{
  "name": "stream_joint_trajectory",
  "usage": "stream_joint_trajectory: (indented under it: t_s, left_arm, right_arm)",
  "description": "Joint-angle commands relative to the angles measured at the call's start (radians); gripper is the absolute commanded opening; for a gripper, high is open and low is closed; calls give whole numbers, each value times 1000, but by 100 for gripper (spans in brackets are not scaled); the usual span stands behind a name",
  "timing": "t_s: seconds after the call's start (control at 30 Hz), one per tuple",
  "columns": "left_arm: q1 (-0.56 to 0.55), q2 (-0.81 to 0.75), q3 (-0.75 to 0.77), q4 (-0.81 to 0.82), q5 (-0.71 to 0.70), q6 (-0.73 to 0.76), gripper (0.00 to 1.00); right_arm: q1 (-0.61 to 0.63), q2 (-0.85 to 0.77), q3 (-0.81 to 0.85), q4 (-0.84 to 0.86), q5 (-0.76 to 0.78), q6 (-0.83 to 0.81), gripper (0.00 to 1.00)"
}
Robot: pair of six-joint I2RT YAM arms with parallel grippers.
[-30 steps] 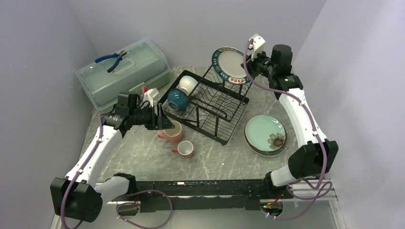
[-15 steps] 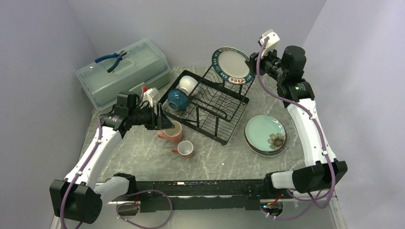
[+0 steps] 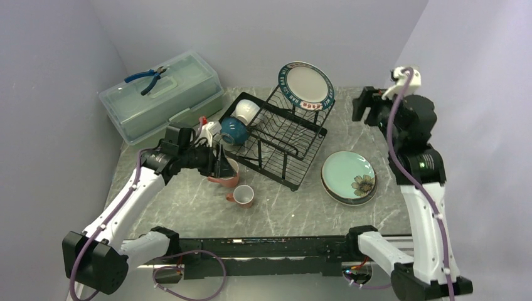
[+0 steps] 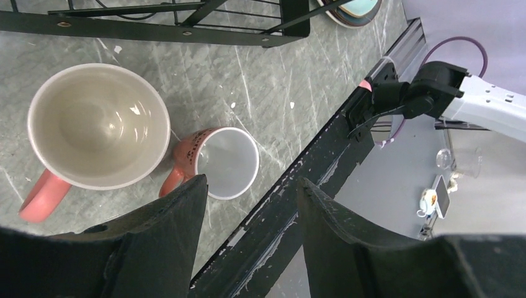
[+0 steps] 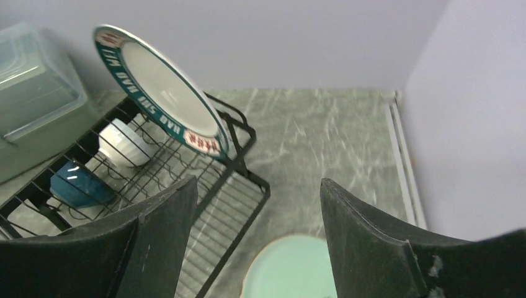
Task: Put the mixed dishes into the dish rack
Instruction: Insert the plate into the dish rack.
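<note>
The black wire dish rack (image 3: 285, 147) holds a white plate with a teal lettered rim (image 3: 305, 86) standing upright at its back, plus a blue bowl (image 3: 233, 130) and a white bowl (image 3: 247, 111). Two pink mugs stand on the table in front of it, a large one (image 3: 228, 175) and a small one (image 3: 243, 195). A pale green floral plate (image 3: 349, 176) lies right of the rack. My left gripper (image 3: 221, 164) hangs open over the large mug (image 4: 93, 127), holding nothing. My right gripper (image 3: 364, 105) is open and empty, up in the air right of the standing plate (image 5: 161, 93).
A translucent green lidded box (image 3: 163, 94) with blue pliers (image 3: 145, 76) on top sits at the back left. Grey walls close in on the left, back and right. A black rail (image 3: 263, 248) runs along the near edge.
My right gripper opened, left the teal-rimmed plate standing in the rack and pulled back to the right. My left gripper shifted slightly right over the large mug.
</note>
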Motion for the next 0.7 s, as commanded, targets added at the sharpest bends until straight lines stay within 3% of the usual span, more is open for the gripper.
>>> stream_joint_trajectory:
  t_s: [0.0, 0.37, 0.67]
  left_arm:
    - [-42, 3, 41, 4, -35, 38, 60]
    - [-124, -8, 40, -13, -109, 62, 60]
    - [-173, -34, 33, -21, -141, 66, 60]
  right_arm:
    - [-6, -96, -47, -210, 217, 237, 74]
    - [-6, -142, -140, -539, 214, 523, 74]
    - [-35, -159, -336, -555, 205, 697, 72]
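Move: The teal plate, top of a small stack, lies almost directly under the right hand, about 38 cm down and some 5 cm to its right. The white plate on the rack stands about 13 cm ahead, 17 cm left and 12 cm below that hand; the dish rack's middle is roughly 12 cm ahead, 23 cm left and 32 cm down. From the left hand the teal plate is about 44 cm right, 9 cm ahead and 18 cm down. Right hand, still open, drops about 18 cm and draws back 10 towards the teal plate, tipping fingers down. ##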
